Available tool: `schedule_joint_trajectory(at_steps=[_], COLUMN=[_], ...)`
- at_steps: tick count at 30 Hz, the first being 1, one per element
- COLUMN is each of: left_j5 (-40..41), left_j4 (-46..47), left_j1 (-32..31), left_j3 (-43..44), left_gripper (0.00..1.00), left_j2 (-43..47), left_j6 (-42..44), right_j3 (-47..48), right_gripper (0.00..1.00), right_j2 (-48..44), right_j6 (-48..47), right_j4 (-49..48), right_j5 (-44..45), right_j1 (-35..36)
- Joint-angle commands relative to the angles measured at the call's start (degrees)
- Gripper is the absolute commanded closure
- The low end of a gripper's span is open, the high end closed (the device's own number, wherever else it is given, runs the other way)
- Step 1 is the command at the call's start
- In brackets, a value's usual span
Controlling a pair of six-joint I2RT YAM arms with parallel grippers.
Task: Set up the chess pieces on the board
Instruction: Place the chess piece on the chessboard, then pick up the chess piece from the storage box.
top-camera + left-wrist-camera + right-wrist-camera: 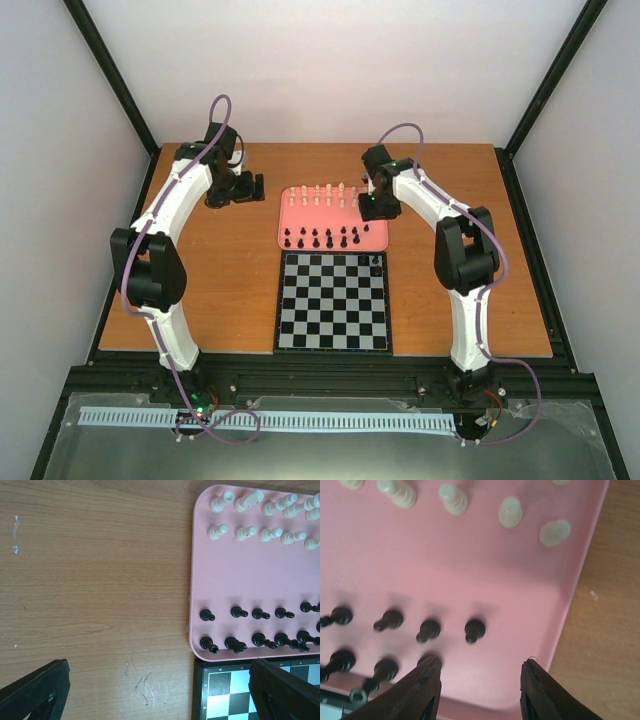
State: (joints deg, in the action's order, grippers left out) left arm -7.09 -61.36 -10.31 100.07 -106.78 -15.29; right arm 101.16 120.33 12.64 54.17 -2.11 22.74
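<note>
The board [333,300] lies at the near middle of the table, and three black pieces stand at its far right corner. The other chess pieces stand in a pink tray [300,222] just behind the board: cream-white ones [322,194] in the far rows, black ones [322,238] in the near rows. My right gripper [480,680] is open over the tray's bare near right corner, with nothing between its fingers. The nearest black piece [475,629] stands just ahead of it. My left gripper [160,695] is open over bare wood to the left of the tray [200,555] and holds nothing.
The left wrist view shows the board's corner [225,690] butting against the tray's near edge. Grey walls and a black frame [120,90] enclose the wooden table [220,290]. Both arm bases stand at the near edge.
</note>
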Motion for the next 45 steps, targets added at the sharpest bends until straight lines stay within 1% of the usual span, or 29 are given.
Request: schedule_joint_trajectory(at_steps=[1,7,16,20,25,28,34,39,45], left_j5=[0.2,0.3,0.1,0.4,0.8,0.9,0.7,0.4,0.0], left_j4=[-0.4,-0.7,-1.1,-1.1,-1.2,-1.2,-1.2,-1.0,-0.8], left_j1=[-0.1,-0.1,-0.1,-0.1,-0.1,-0.1,-0.1,-0.1,-0.1], left_j3=[1.7,2.5,3.5,3.4,3.5,3.5,3.4,3.2,2.9], left_gripper=[0.00,0.00,0.00,0.00,0.00,0.00,0.00,0.00,0.00], left_j2=[-0.5,-1.4,-2.5,-2.6,-2.6,-2.6,-2.6,-2.5,-2.1], left_j6=[-0.6,-0.6,-0.6,-0.6,-0.5,-0.5,-0.6,-0.7,-0.8], right_j3=[5.1,5.6,6.9,8.2,9.5,9.5,8.5,8.2,6.6], right_gripper=[0.56,0.61,0.63,0.67,0.74,0.84,0.97,0.97,0.97], right_j2=[4.1,6.8,9.9,11.5,12.5,12.5,11.1,8.2,1.4], right_j6=[-1.9,-2.3,-2.8,-2.9,-3.1,-3.2,-3.3,-2.8,-1.7], right_j4=[0.7,0.1,0.0,0.3,0.9,1.2,2.1,2.1,2.6], right_j5=[-1.4,-0.6,-2.4,-2.5,-2.6,-2.6,-2.6,-2.7,-3.1], right_j1=[-0.6,-0.8,-0.9,-0.9,-1.0,-0.9,-0.9,-0.9,-0.9])
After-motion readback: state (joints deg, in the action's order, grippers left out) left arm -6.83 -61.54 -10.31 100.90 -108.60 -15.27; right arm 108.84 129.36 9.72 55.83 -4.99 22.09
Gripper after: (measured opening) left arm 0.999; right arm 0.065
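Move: The black pawn at the right end of the remaining pawn row stands about 6 cm below my right hand, some 2 cm ahead and 1 cm left. Its neighbour pawn is 3 cm farther left of it and 1 cm nearer me; the black bishop stands 3 cm left of it and 3 cm back, a white pawn about 6 cm straight ahead of it. From my left hand, the end pawn is some 27 cm right, 3 cm ahead and 15 cm below. I sink my right hand about 5.5 cm onto the end pawn, easing 2 cm forward and a touch left early on, with a slight tilt of the wrist. My half-open fingers narrow on the way down, then close at the bottom and pinch the pawn between their tips; with it held I start straight up, about 2 cm. ##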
